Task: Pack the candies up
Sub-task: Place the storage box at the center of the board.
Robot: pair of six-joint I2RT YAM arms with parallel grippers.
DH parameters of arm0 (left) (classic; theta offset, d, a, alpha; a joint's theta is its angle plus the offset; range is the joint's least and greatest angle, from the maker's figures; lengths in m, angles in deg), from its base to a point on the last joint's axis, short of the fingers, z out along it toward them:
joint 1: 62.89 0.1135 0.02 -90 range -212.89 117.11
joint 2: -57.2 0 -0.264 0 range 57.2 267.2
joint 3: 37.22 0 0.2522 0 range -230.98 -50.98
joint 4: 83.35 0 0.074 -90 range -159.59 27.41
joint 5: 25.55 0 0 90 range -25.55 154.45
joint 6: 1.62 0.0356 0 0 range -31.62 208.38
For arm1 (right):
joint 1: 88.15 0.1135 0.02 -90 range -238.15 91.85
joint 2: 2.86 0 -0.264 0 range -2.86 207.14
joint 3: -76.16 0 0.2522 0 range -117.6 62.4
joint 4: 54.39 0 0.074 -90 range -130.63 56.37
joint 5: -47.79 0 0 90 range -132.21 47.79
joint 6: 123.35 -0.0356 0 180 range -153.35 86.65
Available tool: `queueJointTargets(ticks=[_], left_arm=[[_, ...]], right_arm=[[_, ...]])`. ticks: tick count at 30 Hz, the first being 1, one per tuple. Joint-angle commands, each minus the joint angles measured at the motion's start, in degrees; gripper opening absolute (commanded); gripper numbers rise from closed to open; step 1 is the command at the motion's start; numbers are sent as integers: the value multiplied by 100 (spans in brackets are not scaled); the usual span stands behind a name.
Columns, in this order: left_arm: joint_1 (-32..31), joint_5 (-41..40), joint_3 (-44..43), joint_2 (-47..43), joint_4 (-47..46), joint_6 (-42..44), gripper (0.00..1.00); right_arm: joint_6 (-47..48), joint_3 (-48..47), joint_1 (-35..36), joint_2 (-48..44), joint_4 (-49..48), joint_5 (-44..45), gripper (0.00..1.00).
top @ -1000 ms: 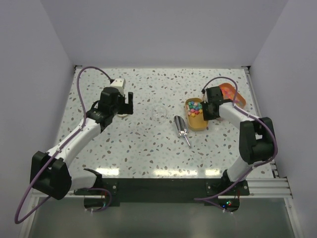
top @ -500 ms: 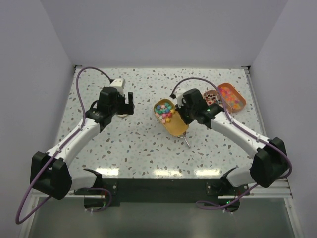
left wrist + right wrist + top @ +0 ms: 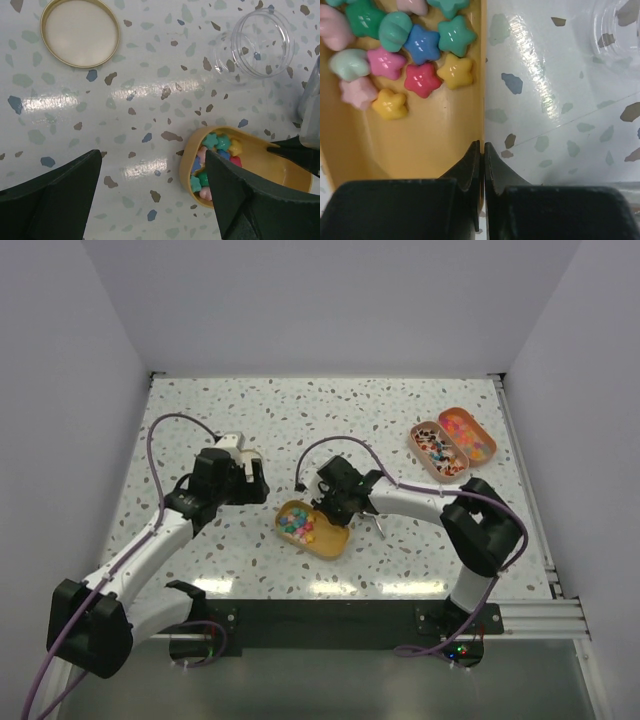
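A yellow oval tray (image 3: 330, 540) lies left of centre near the table's front, with the candies (image 3: 296, 525), small star-shaped sweets in mixed colours, heaped at its left end. My right gripper (image 3: 337, 510) is shut on the tray's rim; the right wrist view shows the right gripper (image 3: 483, 149) pinching the thin rim (image 3: 481, 75) beside the candies (image 3: 420, 50). My left gripper (image 3: 254, 480) hangs open just left of the tray. In the left wrist view the left gripper (image 3: 154, 162) holds nothing, and the tray (image 3: 186, 159) with its candies (image 3: 220, 145) sits by the right finger (image 3: 240, 200).
A clear open jar (image 3: 257, 44) and a gold lid (image 3: 80, 31) lie on the speckled table beyond the left gripper. A metal scoop (image 3: 379, 526) pokes out in front of the right arm. A beige tray (image 3: 437, 450) and an orange tray (image 3: 468, 433) of sweets sit at the back right.
The right arm has carried the yellow tray of candies from the back right to the front, left of centre. The left gripper has come nearer, still open.
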State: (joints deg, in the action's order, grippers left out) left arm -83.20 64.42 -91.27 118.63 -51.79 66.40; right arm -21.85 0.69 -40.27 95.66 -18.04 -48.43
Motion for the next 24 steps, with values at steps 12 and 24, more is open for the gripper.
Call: queueJointTargets(ticks=[12, 24], left_arm=[[28, 372, 241, 247, -189, -167, 88], [19, 697, 189, 581, -356, -79, 87]], right_arm=[[-543, 361, -24, -1114, -527, 524, 45], [-2600, 1873, -488, -2461, -528, 2090, 47]])
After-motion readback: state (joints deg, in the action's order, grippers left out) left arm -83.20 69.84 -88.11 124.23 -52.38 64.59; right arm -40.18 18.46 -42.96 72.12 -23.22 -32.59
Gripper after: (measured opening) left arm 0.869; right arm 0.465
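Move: The right hand already pinches the far rim of the storage box, whose middle lies about 4 cm back, 3 cm left and 2 cm below it. From this hand the scoop is some 10 cm right and 2 cm ahead, the clear jar 11 cm ahead and 1 cm left. From the empty left hand the box sits about 8 cm back, 10 cm right and 9 cm below; the white lid is some 8 cm ahead, 6 cm left. The right fingers, still pinching the box's far rim, ease it about 1 cm forward, left and down, then open to roughly half and let go. That hand rises about 7 cm clear and swings some 9 cm right towards the scoop, turning clockwise and sinking a little at the end. The open left hand sinks about 5 cm and draws slightly back and right towards the box's candy end, tipping down. ##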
